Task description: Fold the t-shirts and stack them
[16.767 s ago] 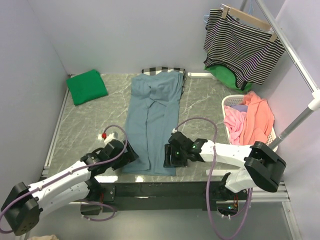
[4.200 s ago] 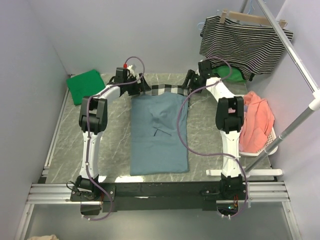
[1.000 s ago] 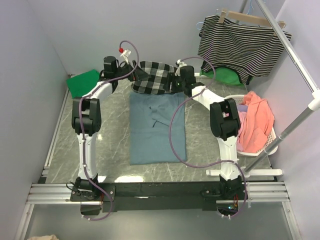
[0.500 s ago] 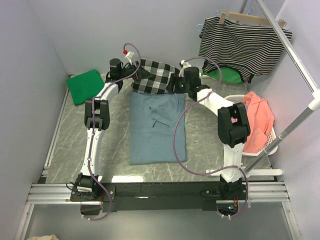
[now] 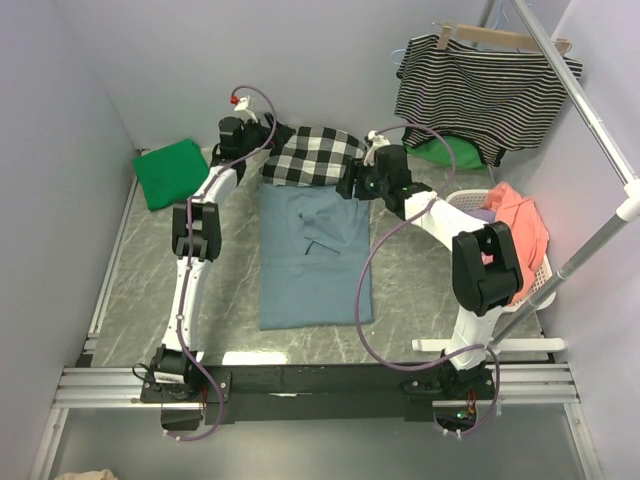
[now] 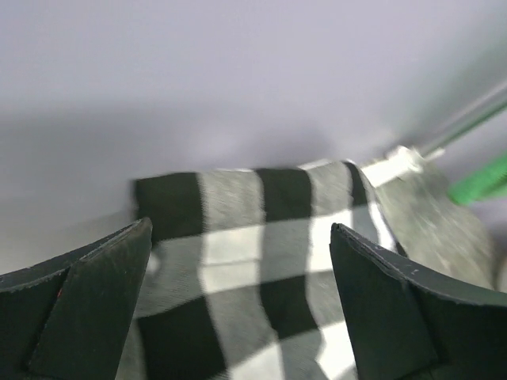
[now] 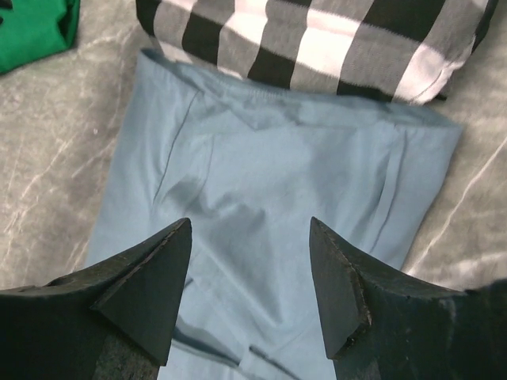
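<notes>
The slate-blue t-shirt (image 5: 315,255) lies folded into a long rectangle in the middle of the table, also under the right wrist camera (image 7: 277,174). The bright green t-shirt (image 5: 172,172) lies folded at the far left, its corner showing in the right wrist view (image 7: 32,32). My right gripper (image 5: 355,185) hovers open over the blue shirt's far end (image 7: 249,229), nothing between its fingers. My left gripper (image 5: 265,135) stands open at the left edge of the checked cloth (image 5: 315,155), with that cloth beyond its fingers (image 6: 242,237).
The checked cloth (image 7: 317,39) lies bunched along the blue shirt's far edge, by the back wall. A striped top (image 5: 480,90) hangs on a hanger at the back right, green cloth (image 5: 450,152) below it. A white basket (image 5: 465,205) with pink and orange clothes stands at the right.
My right gripper has moved toward the back wall, over the blue shirt. The checked cloth is still at the back. The left gripper stays at its left edge.
</notes>
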You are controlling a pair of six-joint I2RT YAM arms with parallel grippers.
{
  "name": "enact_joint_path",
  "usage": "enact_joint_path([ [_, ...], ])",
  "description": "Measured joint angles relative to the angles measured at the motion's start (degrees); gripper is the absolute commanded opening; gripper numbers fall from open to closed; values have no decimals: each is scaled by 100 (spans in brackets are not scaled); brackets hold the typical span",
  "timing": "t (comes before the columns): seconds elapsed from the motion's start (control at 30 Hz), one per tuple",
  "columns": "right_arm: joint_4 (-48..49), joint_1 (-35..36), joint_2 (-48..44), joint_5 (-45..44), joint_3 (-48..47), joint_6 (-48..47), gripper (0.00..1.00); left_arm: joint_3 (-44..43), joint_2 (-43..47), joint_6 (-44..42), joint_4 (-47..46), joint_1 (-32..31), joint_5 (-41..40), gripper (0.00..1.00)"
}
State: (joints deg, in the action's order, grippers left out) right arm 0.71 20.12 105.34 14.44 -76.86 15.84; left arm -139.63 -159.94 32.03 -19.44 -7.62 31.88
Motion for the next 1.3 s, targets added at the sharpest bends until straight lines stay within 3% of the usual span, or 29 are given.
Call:
enact_joint_path([
  [0.13, -44, 17, -216, -79, 280, 17, 68, 195, 103, -149, -111, 9, -328, 99],
  [0.23, -297, 26, -407, -310, 365, 11, 68, 1040, 684, -267, -22, 7, -481, 99],
  [0.43, -1119, 26, -1161, -776, 457, -4, 68, 3018, 3045, -457, 984, -133, -1530, 99],
  [0.57, -1471, 26, -1928, -772, 997, 199, 68, 5101, 5567, -372, 1239, -376, -2302, 99],
  [0.67, -1696, 26, -2430, -597, 1665, 437, 69, 6218, 6719, -236, 1303, -636, -2498, 100],
  [0.97, -2271, 245, -3560, -22, 3598, 1113, 70, 9847, 8380, 684, 2452, -2105, -3119, 99],
  [1.1, -2312, 450, -4017, 140, 4011, 1443, 70, 10557, 9259, 1268, 3152, -2551, -3423, 99],
  [1.3, -2444, 597, -4385, 210, 4450, 1755, 70, 10959, 10478, 2122, 3794, -3003, -3792, 100],
])
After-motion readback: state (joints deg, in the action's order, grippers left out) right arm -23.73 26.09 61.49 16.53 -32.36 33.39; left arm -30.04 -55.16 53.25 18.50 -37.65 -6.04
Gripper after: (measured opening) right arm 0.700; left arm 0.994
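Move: The near corners of the folded blue t-shirt are next: for the left hand the left one, about 56 cm back, 3 cm to its left and 13 cm below; for the right hand the right one, roughly 35 cm back, 5 cm right and 15 cm below. The checkered shirt's middle is level with the left hand, 6 cm right and 11 cm lower; from the right hand it is some 20 cm ahead and 8 cm left. The left hand, fingers wide open, leaves the far-left part of the checkered shirt, arching some 15 cm up and back towards the robot over the left side of the table, then sinking towards the blue t-shirt's near-left corner, about 50 cm back in all, the wrist tipping some 40 degrees down. The right hand, still part-open, draws back alongside the t-shirt, slightly to its right and, after a small rise, down towards the near-right corner, tipping its fingers down as well; neither hand reaches the cloth. ##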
